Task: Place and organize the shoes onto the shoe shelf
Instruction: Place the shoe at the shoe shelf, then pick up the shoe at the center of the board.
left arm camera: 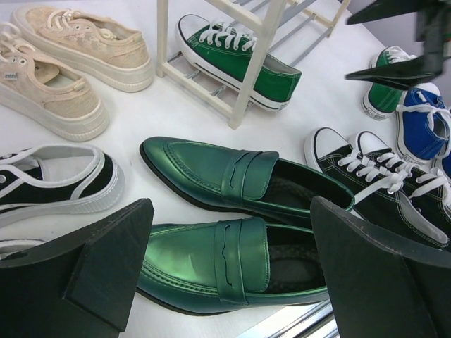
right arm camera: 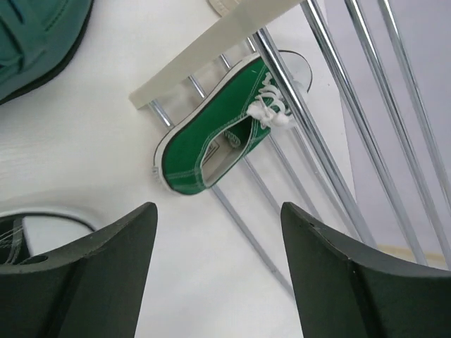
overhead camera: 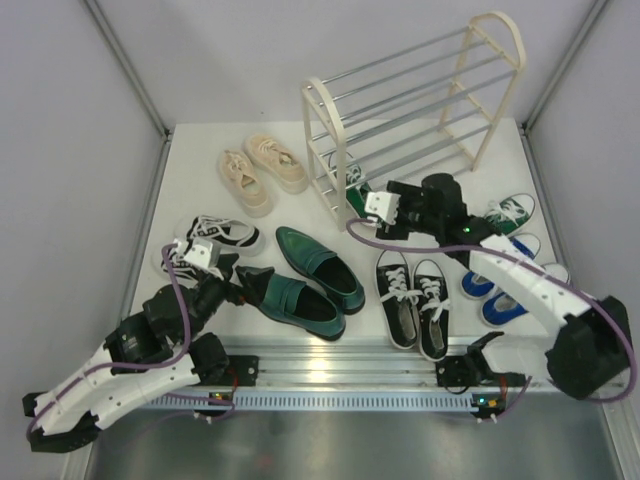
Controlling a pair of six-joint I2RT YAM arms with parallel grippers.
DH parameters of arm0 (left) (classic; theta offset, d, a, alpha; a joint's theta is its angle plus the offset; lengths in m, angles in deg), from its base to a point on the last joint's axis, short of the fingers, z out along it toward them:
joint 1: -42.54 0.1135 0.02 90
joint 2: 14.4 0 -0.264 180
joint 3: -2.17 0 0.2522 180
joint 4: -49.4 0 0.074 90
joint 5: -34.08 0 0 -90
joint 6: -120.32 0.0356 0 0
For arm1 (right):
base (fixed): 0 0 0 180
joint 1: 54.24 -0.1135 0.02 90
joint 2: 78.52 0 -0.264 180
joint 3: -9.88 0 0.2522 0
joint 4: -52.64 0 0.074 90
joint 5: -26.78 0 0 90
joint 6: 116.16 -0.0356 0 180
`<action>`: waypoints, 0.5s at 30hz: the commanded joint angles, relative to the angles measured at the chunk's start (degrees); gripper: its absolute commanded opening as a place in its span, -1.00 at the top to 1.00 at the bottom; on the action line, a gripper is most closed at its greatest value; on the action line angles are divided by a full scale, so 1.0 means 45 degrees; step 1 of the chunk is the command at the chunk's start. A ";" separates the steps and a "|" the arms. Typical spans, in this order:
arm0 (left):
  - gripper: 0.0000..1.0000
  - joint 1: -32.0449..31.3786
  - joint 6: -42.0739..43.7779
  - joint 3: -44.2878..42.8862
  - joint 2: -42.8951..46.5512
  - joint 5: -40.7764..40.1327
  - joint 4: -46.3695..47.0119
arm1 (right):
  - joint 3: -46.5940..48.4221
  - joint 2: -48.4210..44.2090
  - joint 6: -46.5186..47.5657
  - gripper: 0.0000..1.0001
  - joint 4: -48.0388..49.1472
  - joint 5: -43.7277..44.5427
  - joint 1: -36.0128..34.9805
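Observation:
The shoe shelf (overhead camera: 410, 110) stands at the back right, and one green canvas sneaker (right arm camera: 211, 134) lies on its lowest rods by the cream end frame (right arm camera: 211, 53). My right gripper (right arm camera: 218, 211) hangs open and empty just behind that sneaker's heel. My left gripper (left arm camera: 229, 232) is open, its fingers held high above the nearer glossy green loafer (left arm camera: 225, 271) without touching it. The other loafer (left arm camera: 239, 176) lies beside it. On the table are cream sneakers (overhead camera: 262, 172), striped sneakers (overhead camera: 215, 237), black sneakers (overhead camera: 415, 300), blue sneakers (overhead camera: 500, 285) and another green sneaker (overhead camera: 510, 212).
The shelf's upper tiers hold nothing. A metal rail (overhead camera: 340, 365) runs along the near table edge, just below the loafers and black sneakers. Grey walls close in the left, right and back sides.

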 commanded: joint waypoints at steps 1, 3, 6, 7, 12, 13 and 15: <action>-0.97 0.0016 -0.0150 -0.0295 -0.0038 -0.0105 0.0112 | -0.0585 -0.2544 -0.1650 -0.42 -0.1656 0.0137 0.0151; -0.97 0.0016 -0.0209 -0.0237 -0.0077 -0.0184 0.0112 | -0.0566 -0.3292 -0.4244 -0.42 -0.2067 0.0703 0.0502; -0.97 0.0036 -0.0286 -0.0217 -0.0174 -0.0223 0.0112 | -0.0332 -0.4368 -0.7548 -0.34 -0.3178 0.0474 0.2432; -0.97 0.0036 -0.0306 -0.0217 -0.0175 -0.0223 0.0112 | -0.0312 -0.4698 -0.8193 -0.32 -0.3550 0.0200 0.3965; -0.97 0.0016 -0.0365 -0.0217 -0.0020 -0.0144 0.0112 | -0.0449 -0.4508 -1.2179 -0.44 -0.4041 -0.0016 0.8365; -0.97 0.0016 -0.0384 -0.0198 0.0039 -0.0144 0.0112 | -0.0255 -0.3907 -1.3286 -0.46 -0.4177 -0.0192 0.8839; -0.97 0.0035 -0.0424 -0.0197 0.0273 -0.0164 0.0092 | -0.0040 -0.2679 -1.3997 -0.49 -0.4431 -0.0620 1.0202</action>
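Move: The green shoe still on the table lies about 26 cm to the right of the right hand, 9 cm farther out and some 16 cm below. At about the same depth, the nearer blue shoe is 27 cm right and 1 cm back, the other blue shoe 32 cm right and 9 cm back. The shelved green shoe is 13 cm ahead, 8 cm left and 12 cm down. From the left hand, the table green shoe is roughly 54 cm right, 27 cm ahead and 22 cm below. Swing the right gripper, empty and still open, away from the shelved green shoe and about 22 cm to the right, towards its mate on the table. Back it off a few centimetres while rising about 5 cm, then sweep rightward fast, turning the wrist some 60 degrees clockwise and rolling its left side up, and sink about 3 cm at the end, touching nothing. ##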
